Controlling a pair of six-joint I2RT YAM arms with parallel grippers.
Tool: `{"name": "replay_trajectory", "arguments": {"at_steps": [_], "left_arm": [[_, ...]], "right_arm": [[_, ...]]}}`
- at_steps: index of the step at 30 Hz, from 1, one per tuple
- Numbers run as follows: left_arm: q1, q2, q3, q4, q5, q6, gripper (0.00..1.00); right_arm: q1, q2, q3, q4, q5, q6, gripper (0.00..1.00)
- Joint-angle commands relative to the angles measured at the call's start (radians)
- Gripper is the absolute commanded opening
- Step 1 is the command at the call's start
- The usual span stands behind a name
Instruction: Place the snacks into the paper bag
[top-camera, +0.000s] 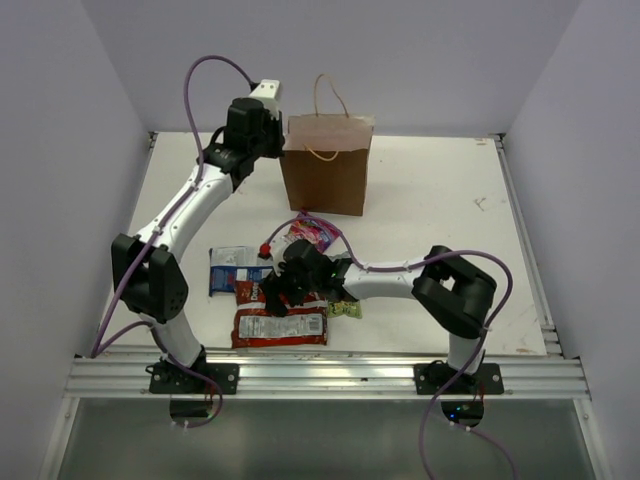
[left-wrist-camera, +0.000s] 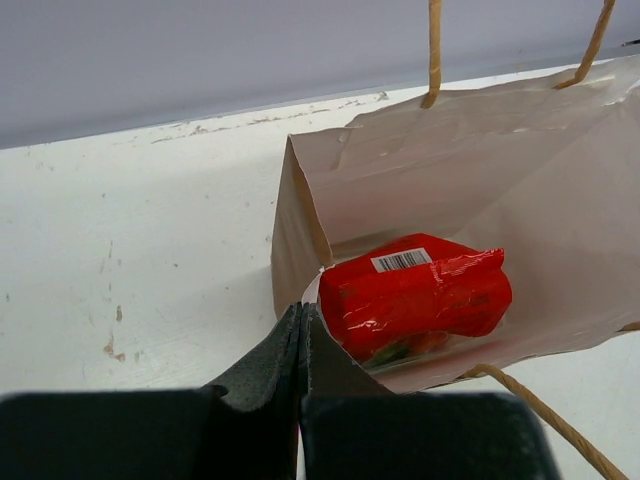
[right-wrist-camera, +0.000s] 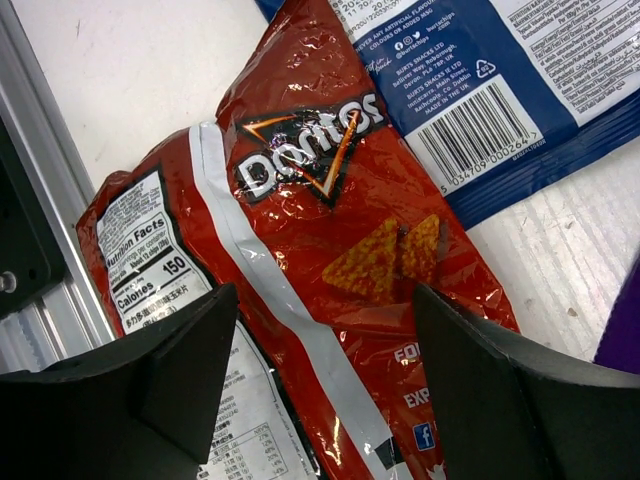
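Note:
The brown paper bag (top-camera: 327, 170) stands at the back of the table. My left gripper (top-camera: 272, 140) is shut on the near corner of its rim (left-wrist-camera: 300, 318). A red packet (left-wrist-camera: 415, 295) lies inside the bag (left-wrist-camera: 520, 170). My right gripper (top-camera: 280, 292) hangs open low over a red-orange packet (right-wrist-camera: 330, 200), both fingers within its edges. Around it lie a blue-white packet (top-camera: 228, 268), a purple packet (top-camera: 313, 233) and a yellow-green packet (top-camera: 346, 310).
An aluminium rail (top-camera: 320, 375) runs along the table's near edge, close to the packets, and shows again (right-wrist-camera: 40, 200) in the right wrist view. The blue-white packet (right-wrist-camera: 500, 80) lies just beyond the right fingers. White walls close in three sides.

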Motion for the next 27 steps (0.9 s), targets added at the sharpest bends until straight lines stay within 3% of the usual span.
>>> {"name": "replay_trajectory", "arguments": {"at_steps": [1, 6, 11, 16, 17, 23, 27], "left_arm": [[0.017, -0.039, -0.013, -0.037, 0.003, 0.023, 0.0], [0.019, -0.046, -0.022, -0.031, 0.008, 0.02, 0.0], [0.025, -0.05, -0.025, -0.028, 0.009, 0.017, 0.0], [0.031, -0.054, -0.025, -0.028, 0.017, 0.015, 0.0], [0.031, -0.056, -0.026, -0.026, 0.017, 0.015, 0.0], [0.034, -0.057, -0.028, -0.031, 0.017, 0.017, 0.0], [0.035, -0.057, -0.026, -0.034, 0.017, 0.02, 0.0]], "right_arm": [[0.001, 0.016, 0.01, 0.009, -0.009, -0.031, 0.75], [0.018, 0.045, 0.002, -0.008, 0.04, -0.046, 0.77], [0.114, 0.132, 0.031, -0.095, 0.28, -0.068, 0.74], [0.156, 0.191, 0.052, -0.128, 0.392, -0.014, 0.05], [0.159, 0.177, 0.05, -0.134, 0.423, -0.006, 0.0], [0.159, 0.021, 0.056, -0.258, 0.555, 0.006, 0.0], [0.159, -0.256, 0.119, -0.426, 0.675, -0.027, 0.0]]}}
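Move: The Doritos bag lies right beneath the right hand's open fingers, its middle about 3 cm back, 2 cm right and 3 cm lower. From that hand, the blue packet is some 7 cm ahead and 6 cm left, the purple packet 14 cm ahead and 8 cm right, the green packet 4 cm ahead and 16 cm right. From the left hand, the Doritos bag is about 34 cm back, 1 cm right and 26 cm below. Right hand slides about 3 cm left, dipping, pinches the Doritos bag shut-fingered, then pulls 5 cm right, rising. ##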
